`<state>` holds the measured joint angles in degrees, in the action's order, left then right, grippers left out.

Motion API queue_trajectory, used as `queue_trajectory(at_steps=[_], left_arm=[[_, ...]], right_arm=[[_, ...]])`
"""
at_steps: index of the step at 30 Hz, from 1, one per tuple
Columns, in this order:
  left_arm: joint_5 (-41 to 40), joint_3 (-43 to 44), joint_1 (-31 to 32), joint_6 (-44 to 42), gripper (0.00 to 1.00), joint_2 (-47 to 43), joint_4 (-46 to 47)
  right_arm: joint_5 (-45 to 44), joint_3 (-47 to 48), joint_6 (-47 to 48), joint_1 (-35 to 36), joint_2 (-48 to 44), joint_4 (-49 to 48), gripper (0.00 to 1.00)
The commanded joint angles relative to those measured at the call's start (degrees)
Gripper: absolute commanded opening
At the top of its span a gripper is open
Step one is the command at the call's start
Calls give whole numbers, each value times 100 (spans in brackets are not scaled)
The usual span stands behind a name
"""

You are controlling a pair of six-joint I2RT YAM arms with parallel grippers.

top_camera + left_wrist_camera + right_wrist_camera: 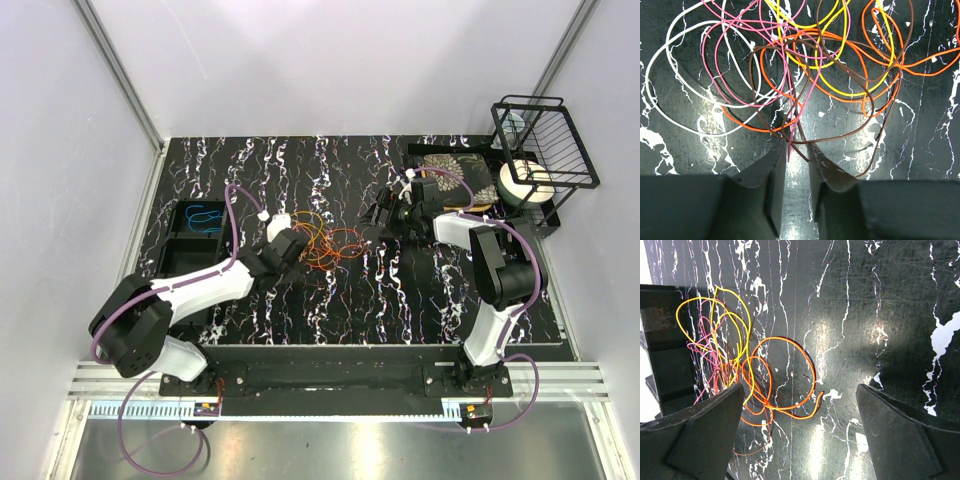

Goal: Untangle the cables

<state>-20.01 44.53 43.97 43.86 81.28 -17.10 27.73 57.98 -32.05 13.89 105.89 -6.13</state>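
The cables (pixel 328 246) lie tangled in the middle of the black marbled table. In the left wrist view I see white (pixel 670 107), pink (pixel 740 30), yellow (pixel 840 60), orange (pixel 920 67) and brown (pixel 860 127) loops. My left gripper (pixel 796 147) is low at the tangle's near edge (pixel 298 246). Its jaws stand a narrow gap apart, with a pink cable end and a brown strand between the tips. My right gripper (pixel 800 386) is wide open and empty at the tangle's right side (pixel 378 218), above an orange loop (pixel 812 375).
A black tray (pixel 165 245) at the left holds a blue cable (pixel 205 215). At the back right stand a black wire rack (pixel 545 140), a white roll (pixel 525 185) and a patterned flat box (pixel 455 175). White walls close in three sides.
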Motion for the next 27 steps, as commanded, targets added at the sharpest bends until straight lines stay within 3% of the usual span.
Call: queue_trajectory(at_steps=[1, 8, 15, 21, 22, 25, 27], left_arm=[[-170, 29, 51, 88, 20, -33, 84], [-302, 186, 77, 88, 0, -50, -283], [-626, 1188, 103, -148, 0, -393, -1733], [-1109, 3190, 95, -913, 0, -709, -3008], [-1223, 3915, 86, -1018, 0, -701, -3366], [-1567, 5200, 95, -1414, 0, -718, -3721], [-1611, 5538, 95, -1634, 0, -771, -3695]], right_arm=[[75, 223, -47, 44, 29, -72, 100], [75, 223, -55, 35, 46, -64, 100], [84, 232, -56, 35, 55, -64, 100], [101, 232, -56, 44, 46, -64, 100], [93, 223, -64, 44, 46, -64, 100], [101, 232, -64, 35, 29, -72, 100], [101, 223, -64, 26, 29, -72, 100]])
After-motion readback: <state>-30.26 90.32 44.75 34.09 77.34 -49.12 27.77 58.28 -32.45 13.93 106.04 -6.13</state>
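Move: The pink cable's end lies right at the left fingertips, between the pads and about 1 cm below the hand point. From that hand, the white loops are roughly 4 cm ahead and 5 cm left, the brown loops 4 cm ahead and 2 cm right, and the yellow loops 9 cm ahead and 2 cm right, all down on the table. The pink end is some 14 cm back and 17 cm left of the right hand, slightly lower. The left fingers shut from about a quarter open on the pink cable's end and pinch it. After easing back and left about 1 cm, the hand rises fast, some 25 cm, pulling the cable up out of the tangle while drifting about 4 cm forward; the fingers tip up some 20 degrees to point more forward. ##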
